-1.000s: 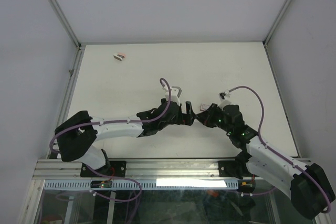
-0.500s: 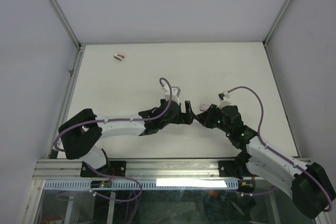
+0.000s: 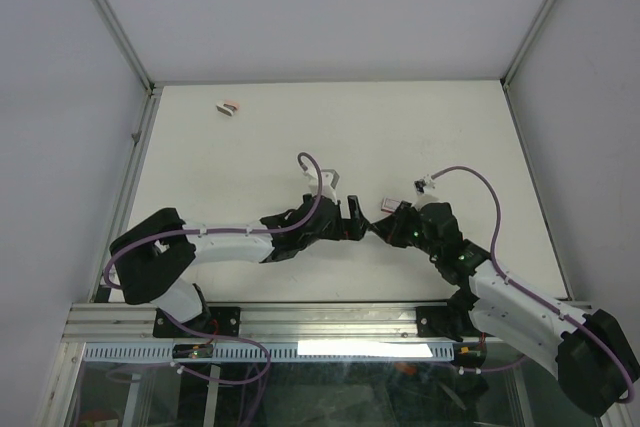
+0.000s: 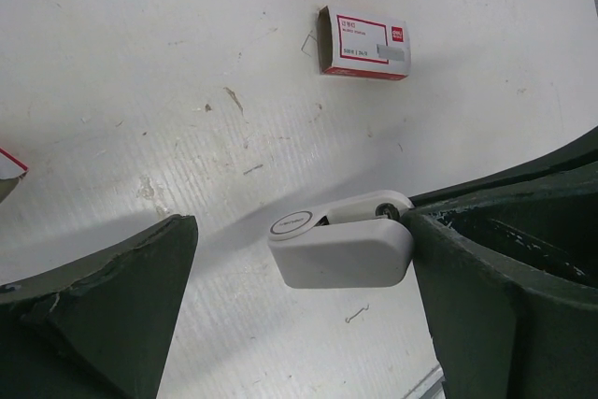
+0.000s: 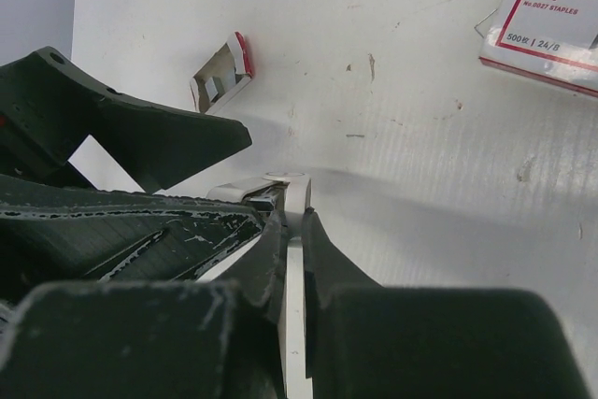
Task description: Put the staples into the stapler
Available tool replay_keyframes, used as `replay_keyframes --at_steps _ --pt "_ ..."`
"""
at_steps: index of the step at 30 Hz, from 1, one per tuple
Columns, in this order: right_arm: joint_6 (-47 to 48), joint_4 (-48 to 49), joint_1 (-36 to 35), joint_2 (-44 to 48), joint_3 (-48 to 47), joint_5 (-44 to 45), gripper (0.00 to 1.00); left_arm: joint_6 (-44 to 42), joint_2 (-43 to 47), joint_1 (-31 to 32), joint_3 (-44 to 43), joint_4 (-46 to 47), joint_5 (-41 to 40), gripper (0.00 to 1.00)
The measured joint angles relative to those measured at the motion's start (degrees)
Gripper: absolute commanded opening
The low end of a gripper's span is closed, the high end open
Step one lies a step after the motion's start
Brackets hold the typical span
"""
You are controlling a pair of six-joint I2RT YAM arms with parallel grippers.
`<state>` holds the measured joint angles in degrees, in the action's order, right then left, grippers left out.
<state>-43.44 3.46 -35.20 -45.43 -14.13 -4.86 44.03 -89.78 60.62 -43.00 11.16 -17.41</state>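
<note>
The white stapler (image 4: 341,249) lies between the two grippers near the table's middle. My left gripper (image 4: 301,231) (image 3: 353,218) is open around it, and one finger (image 4: 467,268) touches its hinge end. My right gripper (image 5: 291,221) (image 3: 378,227) is shut on the stapler's (image 5: 285,184) thin white arm, pinched edge-on between the pads. The staples (image 3: 228,106) (image 5: 222,70), a small greyish piece with a reddish rim, lie far back left, away from both grippers.
A red-and-white staple box (image 3: 388,204) (image 4: 364,44) (image 5: 547,30) lies just behind the grippers. A loose bent staple (image 4: 356,313) lies on the table by the stapler. Metal frame rails (image 3: 130,162) border the table.
Both grippers are almost where they were, and so is the stapler. The red-and-white box still shows behind them. The jaws have not changed.
</note>
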Motion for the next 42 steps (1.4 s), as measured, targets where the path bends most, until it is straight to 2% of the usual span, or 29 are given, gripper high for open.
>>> replay_keyframes --at_steps 20,26,35,42 --pt "-0.09 -3.82 0.24 0.57 0.61 4.42 0.00 0.13 2.86 -1.97 4.20 -1.99 -0.63 0.99" --pt "-2.29 -4.26 0.31 2.12 1.07 3.65 0.00 0.22 5.70 -3.34 9.86 -3.48 -1.90 0.99" --pt "-7.89 -2.93 0.42 3.45 3.69 -0.17 0.00 1.55 14.05 -3.80 16.00 -6.14 -3.72 0.99" --pt "-9.33 2.03 0.42 -2.78 4.90 -1.64 0.00 0.28 26.01 -8.31 16.52 -10.01 -3.52 0.99"
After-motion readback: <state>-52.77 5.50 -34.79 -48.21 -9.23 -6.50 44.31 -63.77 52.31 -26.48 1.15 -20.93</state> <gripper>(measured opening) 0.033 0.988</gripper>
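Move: The open tray of staples, next for the empty left hand, lies about 12 cm to its left, 3 cm ahead and 6 cm below. The stapler is only 2 cm to that hand's right and 1 cm back, at about its height; the closed staple box is about 6 cm ahead and 7 cm right, on the table. From the right hand, which already pinches the stapler, the tray is about 14 cm left, 5 cm ahead and 7 cm lower. The left hand's near fingertip comes free of the stapler, and that hand, fingers wide open, swings about 12 cm left to the near side of the tray, dipping some 4 cm before rising to just above its starting height, turning about 10 degrees counter-clockwise. The right hand keeps its pinch, sinks about 3.5 cm, ends 2 cm farther back and tips down about 10 degrees. ##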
